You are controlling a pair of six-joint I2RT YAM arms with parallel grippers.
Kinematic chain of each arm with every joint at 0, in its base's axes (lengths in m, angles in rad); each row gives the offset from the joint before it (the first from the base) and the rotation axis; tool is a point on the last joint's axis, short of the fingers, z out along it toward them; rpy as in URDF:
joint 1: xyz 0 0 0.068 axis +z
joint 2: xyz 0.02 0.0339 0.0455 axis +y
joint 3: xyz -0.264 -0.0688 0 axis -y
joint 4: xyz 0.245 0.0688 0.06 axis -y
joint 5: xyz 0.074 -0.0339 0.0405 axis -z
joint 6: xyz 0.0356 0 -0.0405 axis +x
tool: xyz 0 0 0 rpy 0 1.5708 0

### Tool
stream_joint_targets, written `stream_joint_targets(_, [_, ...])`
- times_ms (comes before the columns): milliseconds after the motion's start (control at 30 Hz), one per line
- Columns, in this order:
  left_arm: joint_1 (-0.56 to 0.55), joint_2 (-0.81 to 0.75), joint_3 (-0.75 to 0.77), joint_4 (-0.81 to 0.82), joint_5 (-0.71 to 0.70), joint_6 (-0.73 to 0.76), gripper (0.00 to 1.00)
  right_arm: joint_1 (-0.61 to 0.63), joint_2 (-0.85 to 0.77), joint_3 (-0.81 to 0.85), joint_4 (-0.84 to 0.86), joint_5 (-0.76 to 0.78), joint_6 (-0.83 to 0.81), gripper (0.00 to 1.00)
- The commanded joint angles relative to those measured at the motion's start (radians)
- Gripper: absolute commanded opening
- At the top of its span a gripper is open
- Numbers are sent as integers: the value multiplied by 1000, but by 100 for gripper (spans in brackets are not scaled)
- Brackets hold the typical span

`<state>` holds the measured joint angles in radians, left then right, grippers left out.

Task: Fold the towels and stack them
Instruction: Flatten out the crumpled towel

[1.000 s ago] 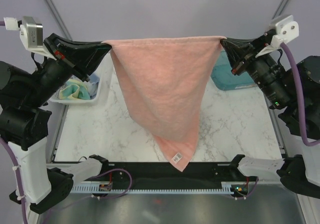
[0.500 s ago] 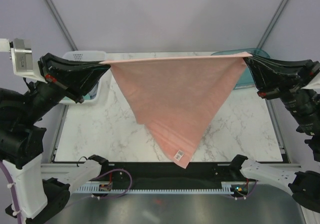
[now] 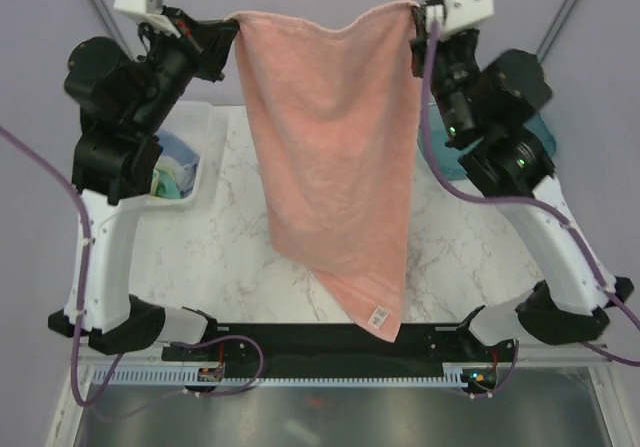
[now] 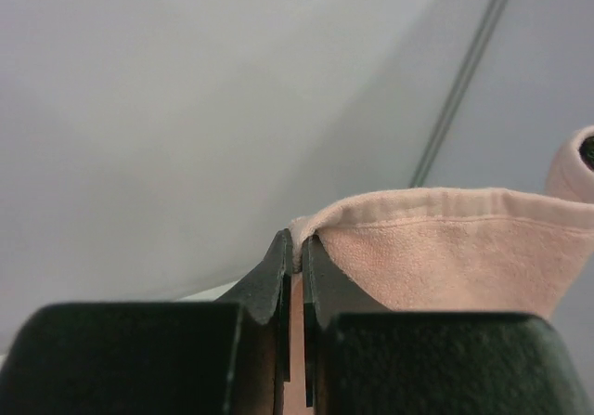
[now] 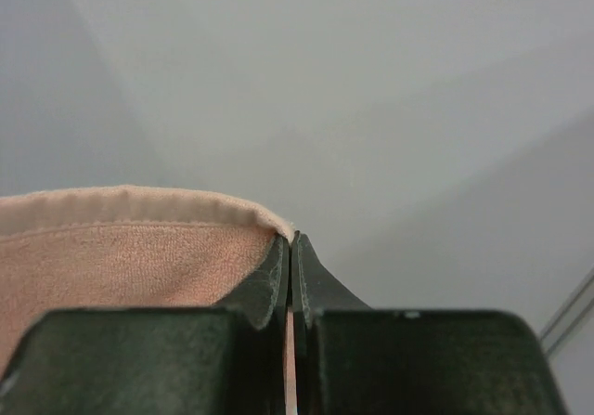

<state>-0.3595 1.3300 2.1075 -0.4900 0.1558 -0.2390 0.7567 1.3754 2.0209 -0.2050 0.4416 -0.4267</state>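
Note:
The large salmon-pink towel (image 3: 330,147) hangs high above the table, stretched between both arms, its lower corner with a white label reaching the near table edge. My left gripper (image 3: 232,22) is shut on its upper left corner; the left wrist view shows the towel (image 4: 445,248) pinched between the black fingers (image 4: 269,280). At the upper right corner my right gripper (image 3: 418,12) is shut on the cloth, and the right wrist view shows the towel (image 5: 121,248) running left from that gripper (image 5: 290,248). A pale-yellow and teal towel (image 3: 170,177) lies in the white bin.
A white bin (image 3: 205,157) stands at the table's left edge beneath the left arm. A teal tray (image 3: 545,132) sits at the right, mostly behind the right arm. The marble tabletop (image 3: 220,257) shows on both sides of the hanging cloth.
Both arms drew closer together, shifting the pink towel's top edge. The towel went from a taut wide triangle to a narrower, longer drape.

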Motion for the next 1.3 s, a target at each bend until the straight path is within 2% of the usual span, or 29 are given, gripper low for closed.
stream_joint_targets(0, [7, 77, 74, 86, -183, 158, 2, -98, 123, 141, 98, 7, -54, 0])
stream_joint_targets(100, [7, 87, 78, 165, -112, 164, 2, -102, 178, 223, 84, -27, -52, 0])
stream_joint_targets(167, [4, 62, 77, 172, -60, 130, 2, -103, 154, 207, 85, -56, -37, 0])
stream_joint_targets(333, [7, -118, -119, 255, 36, 47, 2, -103, -60, 46, 76, -161, 113, 0])
stream_joint_targets(500, [5, -317, -222, 292, 175, -84, 2, -102, -283, -80, 46, -296, 287, 0])
stream_joint_targets(667, [5, -411, -314, 301, 296, -207, 2, -102, -426, -168, 33, -388, 426, 0])
stream_joint_targets(867, [7, -433, -301, 304, 288, -238, 2, -102, -454, -200, 19, -408, 479, 0])
stream_joint_targets(1133, [5, -356, -152, 258, 242, -204, 2, -103, -351, -38, 21, -371, 436, 0])
stream_joint_targets(1267, [5, -296, -95, 234, 122, -123, 2, -103, -245, 53, 22, -307, 353, 0])
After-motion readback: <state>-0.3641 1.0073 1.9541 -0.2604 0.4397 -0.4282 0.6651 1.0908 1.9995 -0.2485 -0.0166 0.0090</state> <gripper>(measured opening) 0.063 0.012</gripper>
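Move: Each hand already holds one upper corner of the pink towel. The towel's middle hangs roughly 14 cm to the right of the left hand and 14 cm to the left of the right hand, about 28 cm below both and 10 cm back. The laundry basket stands some 31 cm left and 10 cm ahead of the left hand, the teal tray about 24 cm right and 13 cm ahead of the right, both near table level, some 50 cm down. Keeping the corners pinched in shut fingers, both hands finish a forward fling, going some 7 cm further and dipping slightly, then whip back about 25 cm towards the base and end higher. Meanwhile the fingers swing inward to face each other, left clockwise, right counter-clockwise some 30 degrees, and the right hand ends a little farther right, drawing the top edge tight. ##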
